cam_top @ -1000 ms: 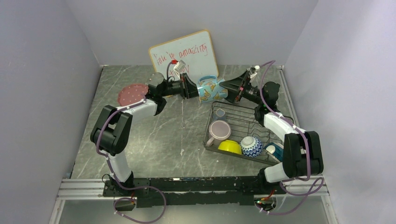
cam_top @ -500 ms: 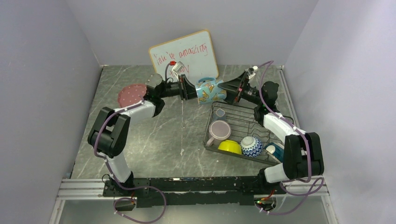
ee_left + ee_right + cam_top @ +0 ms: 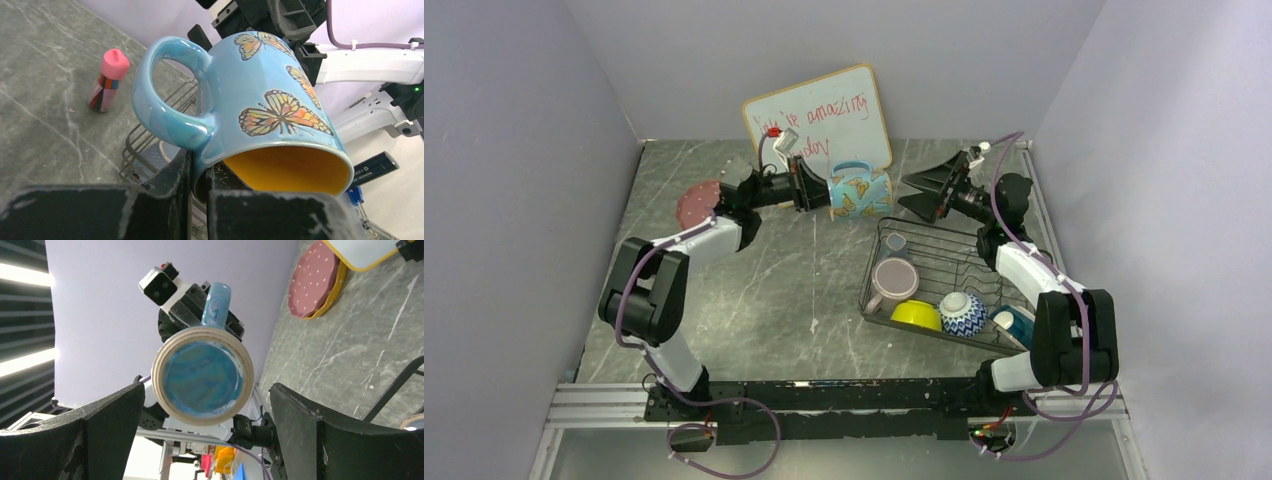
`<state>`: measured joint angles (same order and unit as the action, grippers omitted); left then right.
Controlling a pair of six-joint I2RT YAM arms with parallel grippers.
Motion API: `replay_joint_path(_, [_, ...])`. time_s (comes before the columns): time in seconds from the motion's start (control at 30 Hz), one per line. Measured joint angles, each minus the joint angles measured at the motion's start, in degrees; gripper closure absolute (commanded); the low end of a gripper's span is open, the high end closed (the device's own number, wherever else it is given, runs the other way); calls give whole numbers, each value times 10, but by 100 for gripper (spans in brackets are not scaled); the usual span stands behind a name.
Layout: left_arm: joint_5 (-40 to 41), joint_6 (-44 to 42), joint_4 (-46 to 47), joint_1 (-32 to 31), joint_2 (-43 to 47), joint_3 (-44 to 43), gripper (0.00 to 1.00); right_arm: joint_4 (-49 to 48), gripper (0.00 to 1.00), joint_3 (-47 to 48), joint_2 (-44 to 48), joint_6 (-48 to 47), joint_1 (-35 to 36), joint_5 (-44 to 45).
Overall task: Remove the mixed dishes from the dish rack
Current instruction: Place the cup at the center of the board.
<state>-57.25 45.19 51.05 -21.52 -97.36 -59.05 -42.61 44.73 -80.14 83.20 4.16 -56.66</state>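
A blue butterfly mug [image 3: 861,192] with a yellow inside hangs on its side above the table's back. My left gripper [image 3: 814,190] is shut on its rim; in the left wrist view one finger sits inside and one outside the mug [image 3: 260,100], by the handle, at the gripper [image 3: 200,167]. My right gripper [image 3: 914,190] stands open just right of the mug, apart from it, facing the mug's base [image 3: 202,375]. The dish rack [image 3: 929,232] holds a lilac mug [image 3: 893,279], a yellow bowl [image 3: 916,315], a blue-white patterned bowl [image 3: 963,313], a teal-white bowl [image 3: 1012,322] and a small cup [image 3: 896,241].
A pink dotted plate [image 3: 699,200] lies on an orange plate [image 3: 332,295] at the back left, partly behind my left arm. A whiteboard [image 3: 819,115] with red writing leans on the back wall. A small pink-capped bottle [image 3: 107,80] stands near the rack's corner.
My right gripper has opened off the mug and drawn back to the right. My left gripper has carried the mug leftward, away from it.
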Motion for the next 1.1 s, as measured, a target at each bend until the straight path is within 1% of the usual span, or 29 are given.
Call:
replay_joint_path(0.2, [-2,-6,-6,16,12,2,97,17,1,2,1,-10,-11,6])
replay_joint_path(0.27, [-7,-16,-26,22,22,2,97,29,1,5,4,-21,-16,5])
replay_joint_path(0.33, [-13,-40,-72,31,39,1,98,63,1,23,6,-50,-27,3])
replay_joint_path(0.4, [-15,-82,-150,45,61,-5,98,113,1,51,8,-96,-37,2])
replay_joint_path(0.47, [-8,-157,-285,62,86,-35,97,182,1,87,14,-165,-51,0])
replay_joint_path(0.53, [12,-228,-399,78,105,-68,97,243,1,119,23,-232,-62,0])
replay_joint_path(0.57, [26,-271,-465,88,118,-87,97,283,1,140,26,-276,-68,0])
replay_joint_path(0.7, [59,-399,-669,130,154,-143,97,426,1,214,29,-435,-78,1])
replay_joint_path(0.8, [89,-489,-817,163,162,-188,97,534,1,255,26,-553,-78,3])
replay_joint_path(0.97, [171,-604,-1005,216,162,-221,97,677,1,275,20,-728,-78,20])
replay_joint_path(1.1, [245,-681,-1118,266,157,-222,98,732,1,259,29,-824,-78,40])
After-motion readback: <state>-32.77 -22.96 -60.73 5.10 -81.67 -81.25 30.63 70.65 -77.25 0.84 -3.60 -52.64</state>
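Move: The left hand holds the butterfly cup level by its rim; the pink plate, atop the orange one, lies about 12 cm ahead, 30 cm left and 23 cm below, with the whiteboard some 27 cm ahead, 4 cm left and 12 cm below. From the empty right hand the small grey cup in the rack is 1 cm back, level sideways, 19 cm below; the mauve mug 9 cm farther back; the pink-lidded bottle 11 cm ahead, 10 cm right, 20 cm below. The left arm keeps its pinch on the cup and sweeps it some 25 cm to the left, slowly at first and then fast, away from the right hand towards the plates, sinking about 6 cm and drawing back a little near the end as the fingers tip from level to some 45 degrees down. The right hand, already free and wide open, backs off 7 or 8 cm to the right, rising slightly and then dipping about 3 cm below its starting height, while it rolls and its fingers tilt down over the rack, touching nothing. ##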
